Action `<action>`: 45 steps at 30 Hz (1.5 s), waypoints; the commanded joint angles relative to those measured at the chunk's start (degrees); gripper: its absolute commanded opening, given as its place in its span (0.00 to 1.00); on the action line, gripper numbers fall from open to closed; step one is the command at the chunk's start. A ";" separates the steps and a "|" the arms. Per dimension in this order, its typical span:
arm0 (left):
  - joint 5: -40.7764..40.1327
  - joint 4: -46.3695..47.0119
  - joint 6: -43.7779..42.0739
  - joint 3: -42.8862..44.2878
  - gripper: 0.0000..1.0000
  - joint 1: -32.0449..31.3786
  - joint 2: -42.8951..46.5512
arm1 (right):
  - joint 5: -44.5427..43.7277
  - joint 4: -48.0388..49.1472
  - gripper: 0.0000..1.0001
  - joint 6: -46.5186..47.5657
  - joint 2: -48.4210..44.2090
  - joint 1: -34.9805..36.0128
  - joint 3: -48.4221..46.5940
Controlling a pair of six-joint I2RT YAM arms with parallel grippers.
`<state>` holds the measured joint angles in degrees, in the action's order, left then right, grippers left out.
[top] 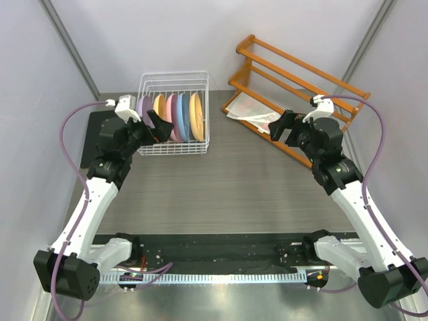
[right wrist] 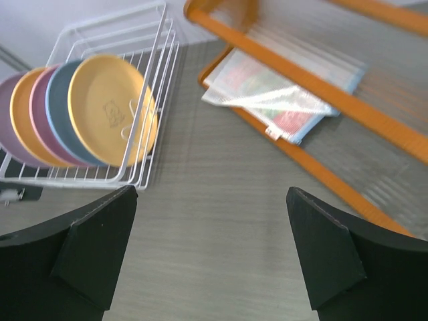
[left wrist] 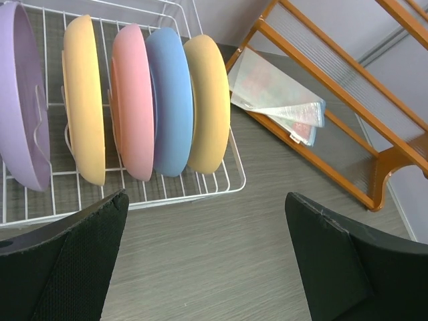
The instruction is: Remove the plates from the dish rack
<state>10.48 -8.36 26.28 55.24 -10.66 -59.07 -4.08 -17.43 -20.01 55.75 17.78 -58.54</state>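
The white wire dish rack (top: 174, 151) stands at the back left of the table. Five plates stand on edge in it, left to right: lilac (top: 144, 107), yellow (top: 159, 105), pink (top: 172, 111), light blue (top: 183, 114), orange (top: 196, 114). The left wrist view shows them too: lilac (left wrist: 23, 100), yellow (left wrist: 83, 93), pink (left wrist: 130, 100), light blue (left wrist: 170, 100), orange (left wrist: 210, 100). My left gripper (top: 160, 127) is open and empty, just in front of the rack's near side (left wrist: 200, 194). My right gripper (top: 284, 128) is open and empty, above the table to the rack's right. Its view faces the table top.
An orange wooden slatted shelf rack (top: 294, 87) stands at the back right. A clear plastic packet (top: 251, 110) lies on its lower shelf and also shows in the right wrist view (right wrist: 281, 100). A black mat (top: 214, 247) runs along the near edge between the arm bases.
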 commanded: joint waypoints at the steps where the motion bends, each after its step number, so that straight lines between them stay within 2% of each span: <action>1: 4.77 0.00 -1.75 3.47 1.00 -0.07 -1.66 | -5.94 4.95 1.00 2.34 -0.03 -0.11 -1.22; 6: 15.26 5.46 -0.80 6.44 0.99 -0.07 -7.10 | -5.85 3.90 1.00 5.06 3.57 -0.12 -2.97; 7: 15.97 4.50 -0.62 7.76 0.89 -0.15 -9.20 | -6.20 3.90 1.00 5.16 4.28 -0.20 -3.24; 8: 15.19 3.88 -0.97 10.38 0.86 -0.59 -12.79 | -6.29 3.90 1.00 5.16 5.50 -0.12 -3.42; 9: 13.01 2.49 -2.97 11.80 0.85 -1.20 -14.65 | -5.86 3.90 1.00 5.24 6.04 -0.20 -3.77; 11: 2.60 -0.77 -5.70 15.05 0.96 -4.80 -18.86 | -5.33 3.98 1.00 5.42 7.53 -0.20 -4.03; 15: -5.79 -2.62 -8.71 20.16 0.95 -9.11 -25.20 | -5.33 3.90 1.00 5.42 8.85 -0.20 -3.86; 18: -11.15 -3.15 -9.76 23.06 0.89 -12.19 -29.16 | -6.03 3.90 1.00 5.25 9.20 -0.20 -2.90; 22: -21.54 -3.33 -11.43 26.49 0.90 -17.37 -33.21 | -6.73 3.81 1.00 5.77 9.82 -0.20 -1.93; 29: -37.27 -3.24 -13.62 31.93 0.88 -22.30 -38.66 | -6.56 3.81 0.98 5.42 10.43 -0.20 -1.49; 32: -42.54 -3.24 -15.21 33.69 0.86 -23.97 -40.94 | -6.65 3.90 0.97 5.42 10.70 -0.20 -1.40; 34: -44.22 -3.42 -15.12 34.40 0.81 -24.41 -41.74 | -6.56 3.90 0.96 5.16 10.70 -0.12 -1.40; 38: -50.55 -3.68 -15.21 35.46 0.80 -25.03 -44.46 | -6.47 3.89 0.96 4.72 10.70 -0.12 -1.31; 40: -51.26 -4.12 -15.30 36.86 0.79 -25.03 -45.69 | -6.56 3.90 0.96 4.72 10.70 -0.12 -1.22; 45: -52.67 -5.00 -15.30 39.59 0.68 -24.94 -49.38 | -6.65 3.89 0.96 4.54 10.79 -0.12 -0.96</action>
<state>-37.80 -13.47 11.42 90.96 -35.55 -106.65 -9.96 -15.18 -15.20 66.76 17.78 -59.75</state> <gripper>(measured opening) 0.705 0.955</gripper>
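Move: In the rack, the rightmost yellow plate stands about 16 cm ahead of the left hand, 10 cm to its right and some 18 cm below. The blue plate is about 4 cm to the left of it and the pink plate about 7 cm left, both level with it in reach; the rack's right side is about 4 cm to its right. From the right hand, the yellow plate is about 17 cm ahead, 28 cm left and 19 cm lower. Swinging the open, empty left hand forward some 13 cm, right about 10 and down about 8, over the rack towards the rightmost yellow plate; the wrist rolls its left side up about 35 degrees and turns counter-clockwise, while the fingers narrow by about a quarter, lining up with the plate. The empty right hand eases forward and down, staying open. ##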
